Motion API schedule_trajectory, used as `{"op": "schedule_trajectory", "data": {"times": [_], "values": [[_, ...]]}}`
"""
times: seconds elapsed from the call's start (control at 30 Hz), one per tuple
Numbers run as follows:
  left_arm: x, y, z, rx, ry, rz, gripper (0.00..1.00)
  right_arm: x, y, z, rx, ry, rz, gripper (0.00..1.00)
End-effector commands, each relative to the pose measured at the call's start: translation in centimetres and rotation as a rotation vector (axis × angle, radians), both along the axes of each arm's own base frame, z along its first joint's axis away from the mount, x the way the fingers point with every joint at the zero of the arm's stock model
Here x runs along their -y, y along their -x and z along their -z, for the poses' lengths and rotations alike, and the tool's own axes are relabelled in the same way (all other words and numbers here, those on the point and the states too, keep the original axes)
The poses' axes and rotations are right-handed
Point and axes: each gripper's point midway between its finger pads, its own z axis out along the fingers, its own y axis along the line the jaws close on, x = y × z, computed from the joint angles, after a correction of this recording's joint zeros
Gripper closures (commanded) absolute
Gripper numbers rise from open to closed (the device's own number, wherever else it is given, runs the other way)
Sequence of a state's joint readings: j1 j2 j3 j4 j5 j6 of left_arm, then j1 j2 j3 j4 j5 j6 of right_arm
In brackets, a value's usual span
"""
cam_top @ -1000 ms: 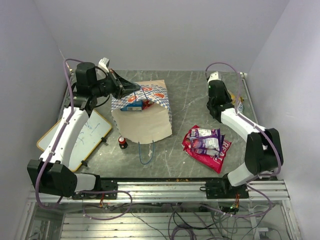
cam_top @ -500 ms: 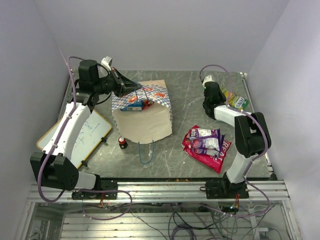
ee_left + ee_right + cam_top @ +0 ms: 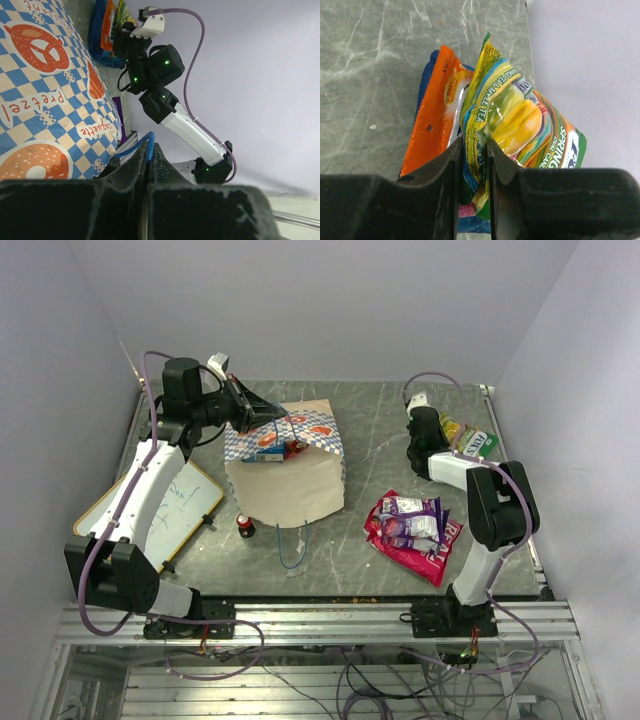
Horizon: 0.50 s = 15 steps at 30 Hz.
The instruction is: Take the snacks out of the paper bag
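Observation:
The paper bag (image 3: 285, 485) stands open at the table's centre-left, its checkered side filling the left part of the left wrist view (image 3: 45, 100). My left gripper (image 3: 268, 417) (image 3: 150, 147) is shut on the bag's blue cord handle (image 3: 143, 143) at the rim. Snacks (image 3: 272, 448) show inside the bag's mouth. My right gripper (image 3: 447, 437) (image 3: 473, 147) is at the back right, shut on the edge of a green snack packet (image 3: 473, 443) (image 3: 520, 120). That packet lies over an orange one (image 3: 435, 110). Pink and purple-white packets (image 3: 412, 525) lie on the table at the front right.
A small red-capped bottle (image 3: 244, 526) stands by the bag's front left corner. A whiteboard (image 3: 160, 515) lies at the left edge. The bag's other blue handle (image 3: 292, 550) trails on the table. The table's right edge (image 3: 529, 60) runs just beside the green packet.
My right arm has folded its elbow inward, and the gripper with the green packet has settled at the back right corner. My left gripper crept slightly back, still on the cord.

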State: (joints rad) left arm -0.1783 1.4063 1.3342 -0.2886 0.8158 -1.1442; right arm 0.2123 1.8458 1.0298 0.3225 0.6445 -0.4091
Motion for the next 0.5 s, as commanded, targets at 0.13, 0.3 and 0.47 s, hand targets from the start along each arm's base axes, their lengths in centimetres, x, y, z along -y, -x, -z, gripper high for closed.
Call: {"op": "schedule_trajectory", "data": {"times": [0.13,0.3,0.47], "values": [[0.8,1.9,-2.2,0.075,0.026,0.042,0.93,0.0,0.0,-9.6,0.124,-0.108,0.033,0.30],[0.6,2.5,-2.1,0.083,0.022,0.041,0.93,-6.0,3.0,-14.4,0.149,-0.416,-0.155,0.16],[0.6,2.7,-2.2,0.086,0.023,0.042,0.93,-15.9,10.8,-11.5,0.016,-0.575,-0.452,0.16]]}}
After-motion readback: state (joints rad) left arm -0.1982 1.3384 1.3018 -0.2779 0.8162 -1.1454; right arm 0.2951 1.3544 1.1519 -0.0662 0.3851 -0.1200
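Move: My right hand pinches the left part of the yellow-green packet, whose middle is about 6 cm to its right and 1 cm back. The blue and orange packets it rests on are some 3 cm back, 3 cm right and 4 cm below. The purple packet lies about 23 cm back and 9 cm left. From my left hand, the yellow-green packet is roughly 10 cm ahead, 50 cm right and 27 cm down. I let go of the yellow-green packet by spreading my right fingers wide, then lift steeply by about 18 cm, swinging left and somewhat back, away from the far-right pile, while the wrist rolls left side up some 25 degrees and the fingertips tip upward. My left hand keeps its hold on the bag's blue strap, easing back about 2 cm. ##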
